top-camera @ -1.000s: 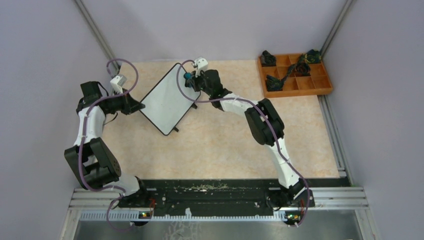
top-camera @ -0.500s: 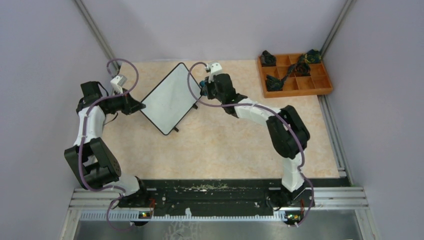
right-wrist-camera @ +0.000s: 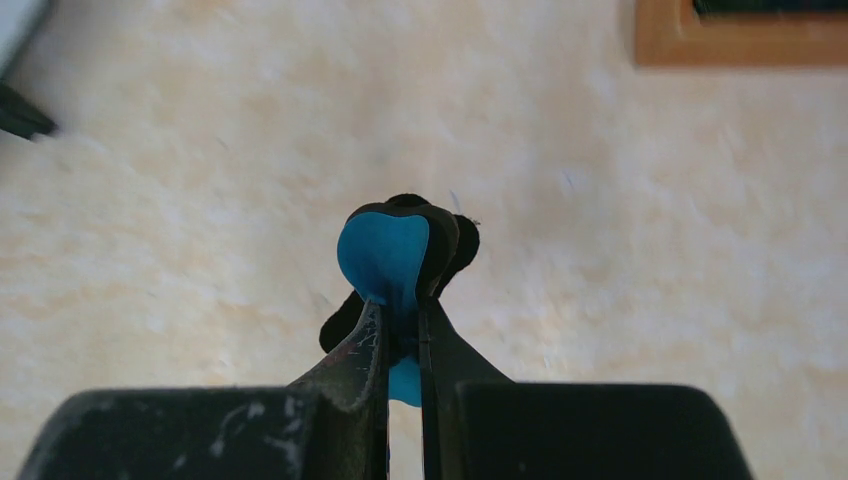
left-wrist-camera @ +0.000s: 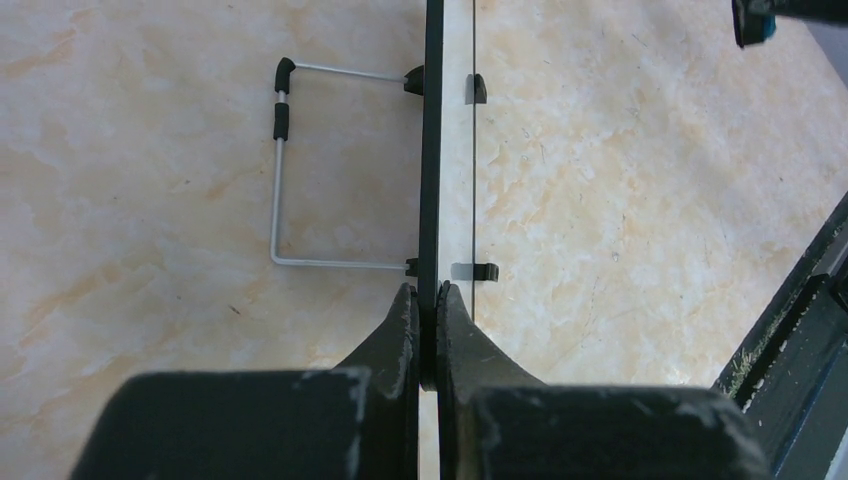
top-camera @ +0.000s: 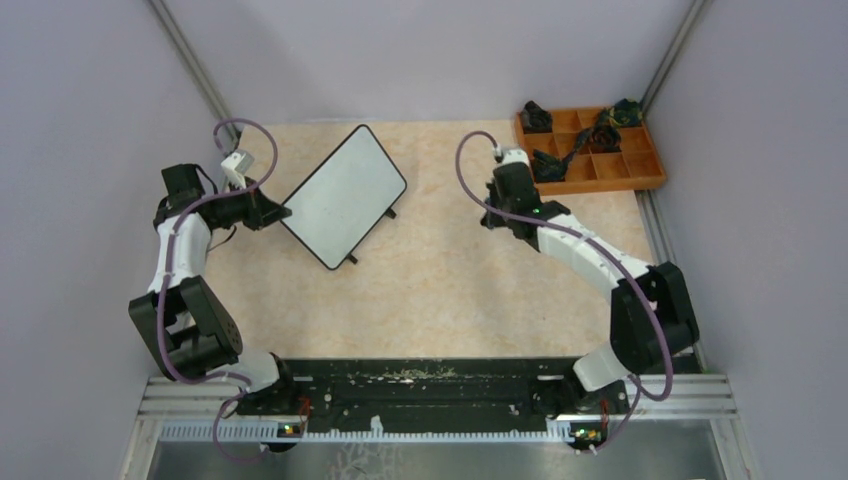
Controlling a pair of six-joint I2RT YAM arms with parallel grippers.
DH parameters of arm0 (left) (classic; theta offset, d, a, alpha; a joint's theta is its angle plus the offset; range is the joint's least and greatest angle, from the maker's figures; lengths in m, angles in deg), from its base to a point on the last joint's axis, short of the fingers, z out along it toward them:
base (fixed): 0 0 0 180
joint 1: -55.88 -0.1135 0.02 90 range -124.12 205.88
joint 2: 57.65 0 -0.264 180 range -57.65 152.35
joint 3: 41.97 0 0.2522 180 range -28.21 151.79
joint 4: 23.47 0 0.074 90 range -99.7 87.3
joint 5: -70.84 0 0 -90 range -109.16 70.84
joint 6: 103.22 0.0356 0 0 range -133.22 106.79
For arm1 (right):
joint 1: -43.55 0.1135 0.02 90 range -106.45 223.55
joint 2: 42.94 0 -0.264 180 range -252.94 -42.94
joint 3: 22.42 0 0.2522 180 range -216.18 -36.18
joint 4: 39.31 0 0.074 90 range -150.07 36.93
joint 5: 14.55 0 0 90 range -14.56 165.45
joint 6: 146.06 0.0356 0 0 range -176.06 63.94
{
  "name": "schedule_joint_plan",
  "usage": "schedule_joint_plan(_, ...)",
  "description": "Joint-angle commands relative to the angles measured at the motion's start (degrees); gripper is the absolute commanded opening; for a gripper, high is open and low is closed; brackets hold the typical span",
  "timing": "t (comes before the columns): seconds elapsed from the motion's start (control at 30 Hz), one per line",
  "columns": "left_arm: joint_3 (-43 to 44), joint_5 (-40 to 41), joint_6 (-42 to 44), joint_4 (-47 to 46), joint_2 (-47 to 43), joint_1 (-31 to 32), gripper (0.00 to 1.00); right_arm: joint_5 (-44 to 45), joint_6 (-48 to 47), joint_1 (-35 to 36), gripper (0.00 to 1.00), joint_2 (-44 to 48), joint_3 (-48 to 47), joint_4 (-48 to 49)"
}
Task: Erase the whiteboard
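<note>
The whiteboard [top-camera: 345, 195] stands tilted on the table at the back left, and its white face shows no marks from above. My left gripper [top-camera: 278, 213] is shut on its near-left frame edge. In the left wrist view the black frame [left-wrist-camera: 432, 150] runs edge-on between my fingers, with the left gripper [left-wrist-camera: 428, 300] clamped on it and the wire stand [left-wrist-camera: 278, 180] to its left. My right gripper [top-camera: 497, 210] hangs right of the board, apart from it, shut on a blue eraser with a black pad [right-wrist-camera: 385, 255]. The right gripper [right-wrist-camera: 403, 310] is above bare tabletop.
An orange compartment tray [top-camera: 600, 185] with dark items in it sits at the back right, and its rim [right-wrist-camera: 740, 45] shows in the right wrist view. Grey walls close in both sides. A black rail [top-camera: 430, 385] runs along the near edge.
The right arm has swung away from the board's right edge toward the right, carrying the eraser. The left arm and the board have stayed put.
</note>
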Motion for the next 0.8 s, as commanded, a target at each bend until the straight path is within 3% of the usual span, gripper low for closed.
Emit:
schedule_joint_plan(0.0,-3.4,6.3,4.4,2.7,1.0,1.2,0.00,0.3,6.4,-4.7,0.00,10.0,9.1,-5.9)
schedule_joint_plan(0.3,-3.2,6.9,4.8,3.2,1.3,1.2,0.00,5.6,9.1,-7.2,0.00,20.7,17.5,-14.8)
schedule_joint_plan(0.77,-2.7,6.9,5.2,3.5,2.5,1.2,0.00,-0.8,8.6,-9.0,0.01,12.2,20.4,-9.5)
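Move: About 14 cm back, 13 cm to the right and some 14 cm below the right hand, which already holds the eraser, is the bare table spot where the eraser first lay. The whiteboard's middle stands roughly 35 cm left and 6 cm ahead; the wooden tray's middle is some 26 cm ahead and 30 cm right, at table height. From the left hand, that spot lies about 60 cm right, 14 cm back and 17 cm down. Carrying the still-pinched eraser away from the whiteboard, the right hand swings back and to the right about 10 cm each way and sinks some 9 cm towards the table spot where the eraser first lay, with a slight rise midway. The wrist tips further down by about 20 degrees and turns somewhat clockwise; the fingers keep their hold. ##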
